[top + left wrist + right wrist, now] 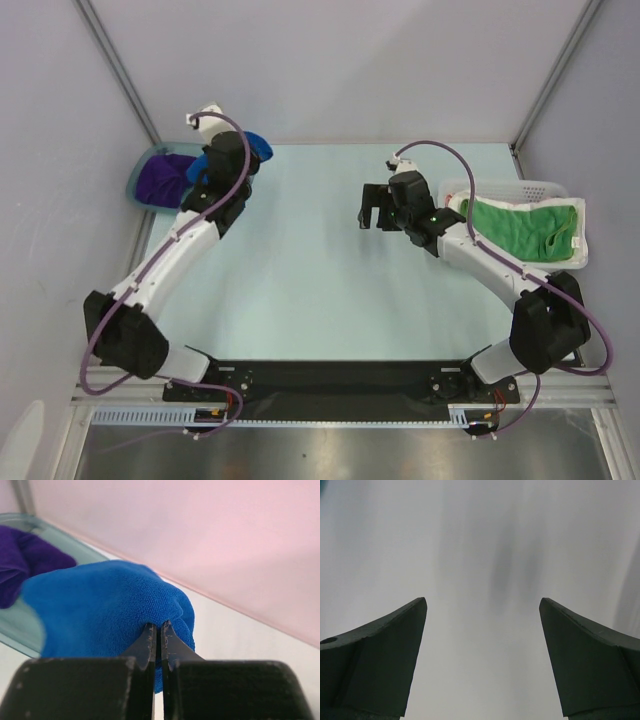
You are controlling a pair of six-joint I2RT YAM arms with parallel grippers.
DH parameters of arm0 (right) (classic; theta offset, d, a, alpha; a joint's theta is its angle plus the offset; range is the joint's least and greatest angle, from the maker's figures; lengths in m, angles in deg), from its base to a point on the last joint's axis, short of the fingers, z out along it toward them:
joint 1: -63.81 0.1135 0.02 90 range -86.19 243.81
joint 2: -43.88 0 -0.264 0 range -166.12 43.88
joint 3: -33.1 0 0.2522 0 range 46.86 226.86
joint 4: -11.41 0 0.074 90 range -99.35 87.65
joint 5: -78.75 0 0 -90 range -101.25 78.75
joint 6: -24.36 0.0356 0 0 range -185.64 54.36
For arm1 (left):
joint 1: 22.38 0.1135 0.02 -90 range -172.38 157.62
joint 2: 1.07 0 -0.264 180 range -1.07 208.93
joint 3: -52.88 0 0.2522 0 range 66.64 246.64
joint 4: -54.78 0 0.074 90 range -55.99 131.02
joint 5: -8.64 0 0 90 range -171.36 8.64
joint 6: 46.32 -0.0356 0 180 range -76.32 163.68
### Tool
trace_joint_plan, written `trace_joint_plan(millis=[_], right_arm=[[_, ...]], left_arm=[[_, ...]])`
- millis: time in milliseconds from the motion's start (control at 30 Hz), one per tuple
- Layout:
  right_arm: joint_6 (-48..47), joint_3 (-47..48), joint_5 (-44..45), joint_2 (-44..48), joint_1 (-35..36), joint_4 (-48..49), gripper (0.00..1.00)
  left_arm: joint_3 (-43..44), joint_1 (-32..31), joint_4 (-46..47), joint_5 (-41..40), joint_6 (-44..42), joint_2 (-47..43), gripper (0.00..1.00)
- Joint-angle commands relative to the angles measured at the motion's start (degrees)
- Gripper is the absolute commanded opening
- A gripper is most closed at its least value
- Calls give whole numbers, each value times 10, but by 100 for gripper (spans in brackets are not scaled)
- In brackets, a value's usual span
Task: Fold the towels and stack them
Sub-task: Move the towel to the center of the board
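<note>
A blue towel [110, 605] hangs bunched from my left gripper [159, 626], whose jaws are pressed together on a fold of it. In the top view the blue towel [258, 146] shows at the far left behind the left wrist, beside a purple towel [160, 178] lying on a grey-blue tray [137, 183]. The purple towel [25, 562] also shows at the left in the left wrist view. A green towel [525, 230] lies folded on a white one in a white basket [580, 255] at the right. My right gripper [376, 208] is open and empty above the table's middle; it [482, 615] sees only bare surface.
The enclosure's back wall and metal corner posts [120, 70] stand close behind the tray. The white basket sits against the right wall. The pale table [310, 260] lies between the arms.
</note>
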Motion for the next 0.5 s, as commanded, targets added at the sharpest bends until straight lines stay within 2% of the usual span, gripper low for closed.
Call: trace_joint_plan(millis=[0, 133, 200, 300, 433, 467], right_arm=[[12, -2, 33, 18, -1, 21, 100], [20, -5, 52, 32, -2, 20, 100], [24, -4, 78, 40, -6, 4, 100], [40, -11, 101, 60, -15, -20, 100], [44, -41, 93, 88, -29, -16, 100], [46, -43, 95, 88, -29, -25, 100]], left_arm=[[0, -64, 24, -30, -61, -76, 0], [8, -150, -51, -59, -46, -86, 0], [6, -197, -112, -69, 0, -73, 0], [-26, -250, -144, -57, 48, -46, 0], [-78, -276, -138, 8, 103, -41, 0], [-92, -275, -126, 15, 107, -44, 11]])
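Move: The blue towel is already pinched in the left fingers; the centre of the board, where it is being taken, lies about 21 cm to that hand's right, 11 cm back and some 31 cm below. The purple towel is about 23 cm left and 6 cm ahead, in the blue bin, whose middle is 18 cm left and 7 cm ahead. The white basket stands some 41 cm right of the board's centre and 4 cm farther out. From the right hand the centre is about 7 cm left, 2 cm back and 16 cm down. Keeping its pinch on the blue towel, the left hand sweeps right about 17 cm and back some 11 cm, away from the blue bin and towards the board's centre, rising about 5 cm before sinking to end 6 cm below its starting height, while the wrist turns clockwise about 25 degrees and tips down a little late on. The empty right gripper stays wide open and, after a slow start, draws about 5 cm to the right and slightly up, away from the centre, swinging about 10 degrees clockwise. ##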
